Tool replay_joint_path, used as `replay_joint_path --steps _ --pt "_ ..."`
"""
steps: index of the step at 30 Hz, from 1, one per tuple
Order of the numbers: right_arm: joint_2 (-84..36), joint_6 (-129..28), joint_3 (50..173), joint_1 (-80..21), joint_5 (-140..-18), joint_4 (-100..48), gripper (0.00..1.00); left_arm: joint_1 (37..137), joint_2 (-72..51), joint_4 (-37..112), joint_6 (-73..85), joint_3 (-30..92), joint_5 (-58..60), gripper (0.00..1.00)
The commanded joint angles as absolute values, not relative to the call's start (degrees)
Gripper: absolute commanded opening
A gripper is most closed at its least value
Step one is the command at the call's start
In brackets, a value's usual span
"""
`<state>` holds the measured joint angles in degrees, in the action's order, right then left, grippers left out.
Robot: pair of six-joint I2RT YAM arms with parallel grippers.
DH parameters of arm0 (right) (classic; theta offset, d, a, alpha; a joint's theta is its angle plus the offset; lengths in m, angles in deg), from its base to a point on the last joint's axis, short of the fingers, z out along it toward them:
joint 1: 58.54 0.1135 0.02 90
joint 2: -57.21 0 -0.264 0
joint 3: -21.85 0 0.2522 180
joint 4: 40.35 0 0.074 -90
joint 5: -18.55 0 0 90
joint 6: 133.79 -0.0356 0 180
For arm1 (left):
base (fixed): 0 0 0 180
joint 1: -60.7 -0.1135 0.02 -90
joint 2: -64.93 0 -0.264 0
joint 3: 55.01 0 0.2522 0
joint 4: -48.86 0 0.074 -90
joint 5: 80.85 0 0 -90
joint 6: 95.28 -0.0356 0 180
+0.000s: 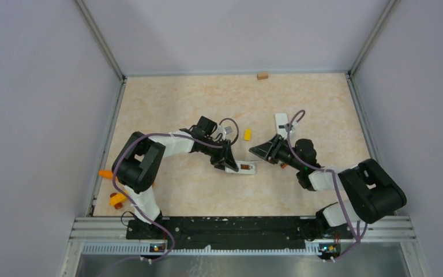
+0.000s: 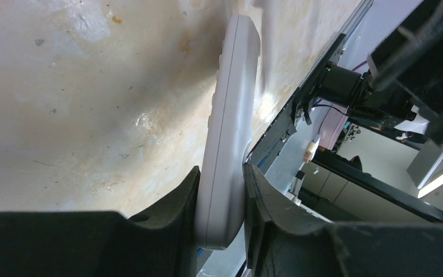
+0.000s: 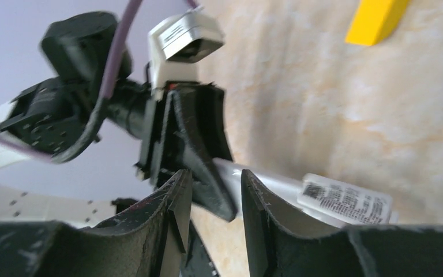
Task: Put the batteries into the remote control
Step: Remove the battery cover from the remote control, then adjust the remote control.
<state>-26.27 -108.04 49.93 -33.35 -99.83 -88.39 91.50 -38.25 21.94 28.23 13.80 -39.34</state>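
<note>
The remote control [image 1: 247, 168] is a slim white bar near the middle of the table, and a small brown-orange patch shows in its recess. My left gripper [image 1: 229, 161] is shut on its left end. In the left wrist view the remote control [image 2: 229, 121] stands edge-on, clamped between the two black fingers of the left gripper [image 2: 221, 199]. My right gripper [image 1: 256, 151] hovers just right of and above the remote, jaws parted and empty. In the right wrist view the right gripper [image 3: 216, 179] looks onto a loose labelled white cover by the remote control. A small orange-red piece [image 1: 284, 166], possibly a battery, lies under the right arm.
A second white remote [image 1: 281, 123] lies behind the right gripper. A yellow block [image 1: 247, 134] sits between the arms, also visible as the yellow block [image 3: 376, 21]. A tan block [image 1: 262, 75] rests at the back wall. Orange items [image 1: 115, 199] lie by the left arm's base.
</note>
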Motion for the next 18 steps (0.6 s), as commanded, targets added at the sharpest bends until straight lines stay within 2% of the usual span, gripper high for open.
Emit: replay_joint_path --steps 1,6,11,18 --pt "-18.8 -93.1 57.8 -34.2 -91.6 -63.0 0.4 91.5 -39.1 13.3 22.8 14.8 -28.6 0.0" --pt "-16.0 -82.0 64.0 -34.3 -90.4 -50.3 0.49 91.4 -38.3 9.0 19.9 16.9 -27.4 0.0" --pt "-16.1 -70.2 64.4 -34.3 -102.1 -48.3 0.65 91.5 -35.5 6.7 14.4 19.4 -30.1 0.0" --pt "-9.4 -63.8 61.6 -34.2 -117.2 -50.8 0.72 92.9 -29.6 -1.4 -2.4 29.7 -37.0 0.0"
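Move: Just right of the left grip, the remote's open battery compartment lies about 5 cm to the right of the left hand and 3 cm lower. From the right hand it is roughly 2 cm back, 2 cm to the left and 8 cm below, with the loose battery cover some 2 cm back, 2 cm right and 5 cm below. The yellow block is about 8 cm ahead, 1 cm left and 10 cm below, and the other remote 11 cm ahead, 10 cm right and equally low. Sweeping about 4 cm forward, then reversing to finish about a centimetre behind its start, the empty right hand spreads its fingers to nearly twice their gap and rolls some 30 degrees, tips dipping towards the remote's open end. The left hand keeps its pinch on the remote, lifts it about 3 cm, mostly late on, and rolls it about its length. ##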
